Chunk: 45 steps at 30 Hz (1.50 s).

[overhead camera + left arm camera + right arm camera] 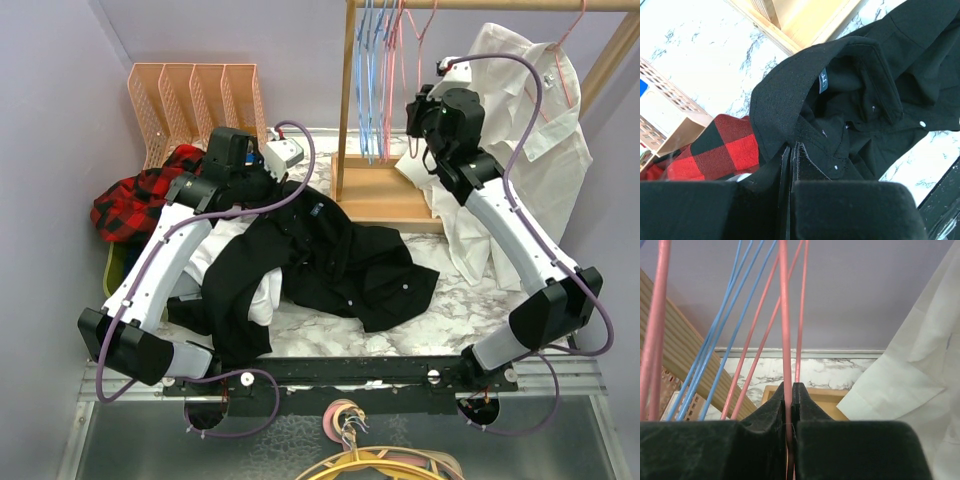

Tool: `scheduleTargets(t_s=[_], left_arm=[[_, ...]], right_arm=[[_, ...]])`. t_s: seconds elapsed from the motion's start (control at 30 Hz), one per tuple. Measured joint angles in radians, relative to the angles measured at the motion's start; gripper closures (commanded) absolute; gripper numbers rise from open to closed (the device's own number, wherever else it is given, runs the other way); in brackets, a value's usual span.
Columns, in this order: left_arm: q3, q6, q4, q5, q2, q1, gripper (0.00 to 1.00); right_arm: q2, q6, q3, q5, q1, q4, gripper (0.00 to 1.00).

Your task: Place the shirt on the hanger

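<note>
The black shirt (345, 262) lies crumpled on the marble table, with its collar and pale buttons in the left wrist view (850, 85). My left gripper (283, 180) is over the shirt's upper left part. Its jaws (791, 150) are shut on a fold of black cloth just below the collar. The pink-red wire hanger (398, 60) hangs from the wooden rail. My right gripper (418, 125) is raised beside it and is shut (791, 390) on one of its pink wires (785, 315).
Blue wire hangers (372, 80) hang just left of the pink one. A white shirt (520, 150) hangs at the right on another pink hanger. The rack's wooden base (385, 195) stands behind the shirt. A red-and-black plaid garment (140, 195) and a peach file organiser (195, 100) are at the left.
</note>
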Motion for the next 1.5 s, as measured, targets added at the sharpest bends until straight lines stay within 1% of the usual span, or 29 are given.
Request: scheduleTargets(t_s=[0.17,0.3,0.4,0.53,0.63,0.73,0.83,0.9,1.0,1.07,1.13,1.23,1.33,1.43,1.5], left_arm=[[0.019,0.013,-0.038,0.043,0.014,0.007,1.00],[0.066,0.050,-0.104,0.146,0.028,0.012,1.00],[0.091,0.060,-0.129,0.201,0.029,0.011,1.00],[0.135,0.043,-0.139,0.218,0.048,0.011,1.00],[0.164,0.011,-0.114,0.182,0.071,0.011,1.00],[0.191,-0.007,-0.100,0.146,0.101,0.011,1.00],[0.218,-0.011,-0.101,0.140,0.134,0.012,1.00],[0.224,-0.010,-0.102,0.140,0.148,0.012,1.00],[0.232,0.003,-0.119,0.159,0.164,0.011,1.00],[0.241,0.011,-0.131,0.177,0.172,0.011,1.00],[0.261,0.019,-0.149,0.193,0.180,0.010,1.00],[0.297,0.019,-0.158,0.180,0.188,0.010,1.00],[0.335,0.018,-0.158,0.155,0.197,0.008,1.00],[0.383,0.020,-0.164,0.146,0.207,0.001,1.00],[0.408,0.027,-0.170,0.142,0.209,-0.015,1.00]], right_arm=[[-0.014,-0.052,0.044,0.023,-0.001,-0.010,0.99],[-0.050,-0.082,0.074,0.029,-0.001,-0.010,0.99],[-0.110,-0.083,0.066,0.029,-0.001,-0.021,0.99],[-0.240,-0.053,-0.050,0.023,-0.001,-0.058,0.99],[-0.378,0.003,-0.206,-0.004,-0.001,-0.108,0.99],[-0.541,0.073,-0.362,-0.073,-0.001,-0.216,0.99],[-0.694,0.141,-0.460,-0.167,-0.001,-0.349,0.99],[-0.837,0.200,-0.512,-0.241,-0.001,-0.470,0.99],[-1.034,0.279,-0.538,-0.346,-0.001,-0.621,0.99],[-1.154,0.327,-0.538,-0.418,-0.001,-0.678,0.99],[-1.238,0.373,-0.544,-0.499,-0.001,-0.700,0.99],[-1.303,0.434,-0.592,-0.611,-0.001,-0.700,0.99],[-1.306,0.477,-0.674,-0.709,-0.001,-0.705,0.99],[-1.291,0.495,-0.746,-0.760,-0.002,-0.715,0.99],[-1.270,0.493,-0.755,-0.779,-0.003,-0.707,0.99]])
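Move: The right hand already pinches a pink hanger hooked over the rail; the black shirt's collar lies some 16 cm back, 16 cm left and 20 cm below. From it, the other hangers hang about 7 cm left and 4 cm ahead; the wooden tray sits roughly 12 cm back, 1 cm left, 35 cm down. From the left hand, still gripping the shirt, the collar is about 7 cm right, 4 cm back and 7 cm lower. Right hand lifts pink hanger off rail, draws it back about 40 cm, lowering; left keeps hold, raising collar. ##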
